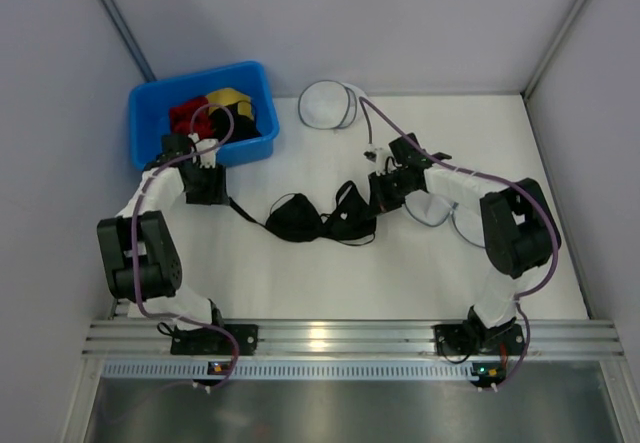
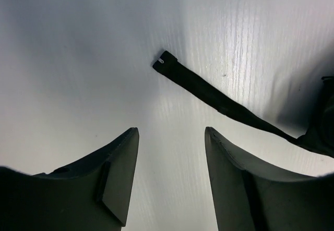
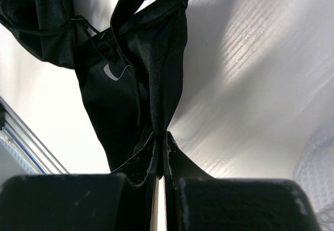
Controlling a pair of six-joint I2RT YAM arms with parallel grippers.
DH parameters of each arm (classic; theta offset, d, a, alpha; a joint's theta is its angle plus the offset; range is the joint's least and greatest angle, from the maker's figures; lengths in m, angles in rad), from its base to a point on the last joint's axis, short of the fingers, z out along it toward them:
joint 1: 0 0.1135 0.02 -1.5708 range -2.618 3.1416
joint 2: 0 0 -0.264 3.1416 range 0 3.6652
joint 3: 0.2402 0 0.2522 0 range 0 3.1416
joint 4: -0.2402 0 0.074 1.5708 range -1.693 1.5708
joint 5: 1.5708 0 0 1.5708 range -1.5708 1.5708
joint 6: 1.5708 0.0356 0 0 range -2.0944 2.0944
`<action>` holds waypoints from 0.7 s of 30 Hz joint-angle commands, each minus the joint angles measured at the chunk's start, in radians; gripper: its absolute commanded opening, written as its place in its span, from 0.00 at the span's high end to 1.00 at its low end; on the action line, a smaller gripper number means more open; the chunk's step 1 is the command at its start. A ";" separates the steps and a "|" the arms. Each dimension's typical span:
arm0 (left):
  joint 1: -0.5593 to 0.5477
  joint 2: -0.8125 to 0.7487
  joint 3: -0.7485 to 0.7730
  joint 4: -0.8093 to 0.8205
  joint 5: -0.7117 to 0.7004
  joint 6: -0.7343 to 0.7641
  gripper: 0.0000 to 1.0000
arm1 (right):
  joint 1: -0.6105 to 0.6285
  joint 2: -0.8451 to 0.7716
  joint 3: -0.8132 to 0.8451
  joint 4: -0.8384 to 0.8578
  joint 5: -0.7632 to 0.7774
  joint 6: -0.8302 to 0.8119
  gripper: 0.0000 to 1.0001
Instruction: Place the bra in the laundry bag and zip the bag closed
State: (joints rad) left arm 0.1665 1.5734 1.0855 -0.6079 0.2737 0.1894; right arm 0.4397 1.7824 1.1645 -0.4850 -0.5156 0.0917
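The black bra (image 1: 318, 219) lies spread on the white table between the arms. One thin strap (image 1: 245, 213) trails left toward my left gripper (image 1: 213, 195). In the left wrist view that gripper (image 2: 171, 133) stands open over bare table, with the strap's end (image 2: 166, 61) lying free ahead of it. My right gripper (image 1: 378, 195) is shut on the bra's right edge. In the right wrist view the dark fabric (image 3: 130, 85) is pinched between the fingertips of the gripper (image 3: 160, 135). The see-through mesh laundry bag (image 1: 438, 210) lies partly under the right arm, and its mesh (image 3: 319, 174) shows at the lower right.
A blue bin (image 1: 262, 141) at the back left holds a red garment (image 1: 186, 115) and a yellow-and-black one (image 1: 232, 101). A whiter round mesh case (image 1: 328, 104) sits at the back centre. Grey walls close in the sides, and a metal rail (image 1: 330, 338) runs along the near edge.
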 commanded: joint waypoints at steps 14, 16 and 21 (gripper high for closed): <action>-0.077 0.174 0.062 0.151 -0.067 -0.014 0.35 | -0.006 -0.032 0.014 0.034 0.034 0.017 1.00; -0.090 0.188 0.056 0.180 -0.089 -0.018 0.34 | -0.004 -0.031 0.015 0.031 0.035 0.014 1.00; -0.113 0.238 0.053 0.192 -0.165 -0.002 0.39 | -0.004 -0.031 0.018 0.025 0.035 0.011 1.00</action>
State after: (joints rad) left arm 0.0601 1.7767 1.1255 -0.4488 0.1818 0.1841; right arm 0.4397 1.7821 1.1645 -0.4797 -0.4858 0.1059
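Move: Ahead of the left hand and below it lies the loose end of the bra's black strap, about 5 cm forward, 3 cm to the right and 6 cm down. The bra's nearer cup is some 18 cm to that hand's right and level with it fore and aft; the blue bin's middle is roughly 21 cm ahead, 1 cm to the left. From the right hand, the strap end lies about 33 cm to the left and 3 cm forward, down near the table. Dropping the open left hand almost straight down for its first 3 to 4 cm, then easing it forward about 4 cm with a little more descent and a slight drift right, brings the fingertips over the strap end so the strap lies between them. The fingers stay open and the wrist barely turns; the right hand stays put, still pinching the far cup. ##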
